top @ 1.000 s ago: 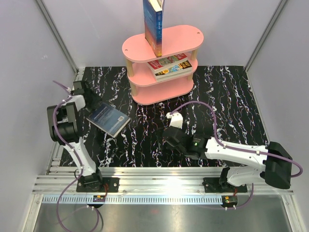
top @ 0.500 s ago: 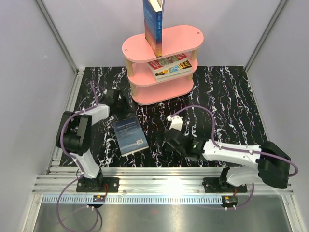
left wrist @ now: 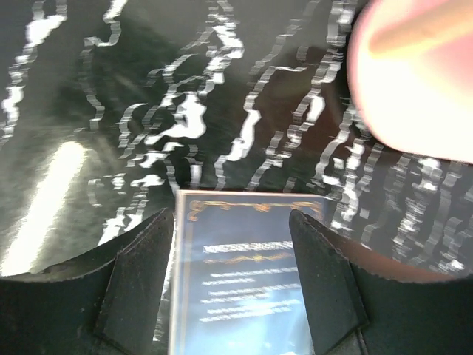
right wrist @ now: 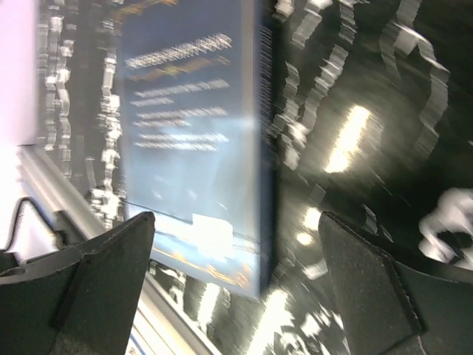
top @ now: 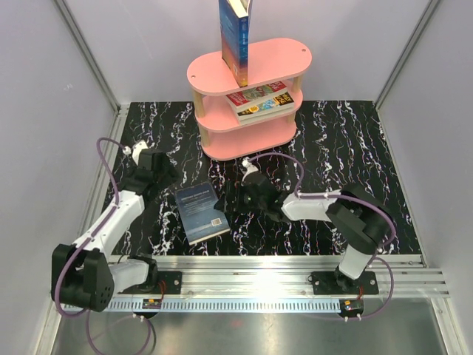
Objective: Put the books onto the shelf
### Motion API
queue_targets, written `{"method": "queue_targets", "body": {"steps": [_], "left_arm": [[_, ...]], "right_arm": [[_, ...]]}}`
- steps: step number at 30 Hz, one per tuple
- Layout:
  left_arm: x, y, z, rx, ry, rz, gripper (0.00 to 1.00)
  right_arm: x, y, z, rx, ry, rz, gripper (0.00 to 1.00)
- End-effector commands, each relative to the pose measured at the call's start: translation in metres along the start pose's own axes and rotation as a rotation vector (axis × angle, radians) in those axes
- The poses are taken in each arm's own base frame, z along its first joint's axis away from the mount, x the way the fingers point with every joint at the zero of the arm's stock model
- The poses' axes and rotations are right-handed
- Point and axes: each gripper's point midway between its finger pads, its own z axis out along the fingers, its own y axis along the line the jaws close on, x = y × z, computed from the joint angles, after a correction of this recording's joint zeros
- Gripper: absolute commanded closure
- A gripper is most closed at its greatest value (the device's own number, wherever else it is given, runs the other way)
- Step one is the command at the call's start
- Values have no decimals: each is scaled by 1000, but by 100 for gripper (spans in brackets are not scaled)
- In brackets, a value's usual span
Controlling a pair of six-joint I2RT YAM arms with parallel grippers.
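Note:
A dark blue book (top: 201, 212) lies flat on the black marbled table, left of centre. My left gripper (top: 158, 174) hovers just past its upper left corner, open; in the left wrist view its cover (left wrist: 247, 285) shows between the black fingers (left wrist: 137, 285), which hold nothing. The right gripper (top: 232, 198) stands wide open at its right edge; that edge (right wrist: 264, 148) shows in the right wrist view, between the fingers. The pink shelf (top: 281, 55) stands at the back. One blue book (top: 235, 37) stands upright on its top board, and two books (top: 260, 101) lie on the middle one.
An aluminium rail (top: 251, 274) with both arm bases runs along the near edge. Grey walls with slanted metal posts (top: 89, 55) close in the left, right and back. Purple cables (top: 284, 159) loop over each arm. The shelf's end shows as a pink blur (left wrist: 414, 81).
The left gripper let go of the blue book, which went from tilted in its grasp to flat on the table, and then drew back left. The right gripper moved left up to the book's edge.

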Motion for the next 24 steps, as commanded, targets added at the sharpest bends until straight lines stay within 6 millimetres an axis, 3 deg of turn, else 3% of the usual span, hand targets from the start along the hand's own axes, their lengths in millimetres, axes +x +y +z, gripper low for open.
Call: {"method": "queue_targets", "body": {"steps": [1,3,8,12,18,19,24], "left_arm": [[34,40,12,-150,70,22,33],[56,42,18,-119,122,8,34],[90,41,29,-74,206,1,35],[128,26,38,-7,283,32,36],[148,1,44,49,328,65,39],[160,5,49,35,360,71,41],[202,-6,65,117,483,23,69]], "right_arm": [[-24,40,12,-173,-24,2,0],[-30,36,16,-171,-32,17,0],[-33,23,27,-146,-22,23,0],[-26,13,39,-126,4,28,0],[-12,15,58,-188,52,93,0],[-8,12,60,-191,62,104,0],[-1,25,56,-300,68,166,0]]}}
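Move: The dark blue book lies flat and slightly askew. From the left gripper, its middle is about 9 cm back, 9 cm to the right and 12 cm down, and the open right gripper is some 5 cm back, 16 cm to the right and 7 cm lower. From the right gripper, the book's middle is roughly 4 cm back, 7 cm to the left and 5 cm down; the pink shelf stands about 24 cm ahead, 6 cm right and 8 cm higher. Drop the left gripper about 11 cm, drawing back some 6 cm as it sinks, then sweep it right against the book's far-left side and ease forward while its fingers close partway over that edge. Meanwhile slide the wide-open right gripper about 5 cm forward and a little left along the book's right edge, rolling its left side up slightly. ##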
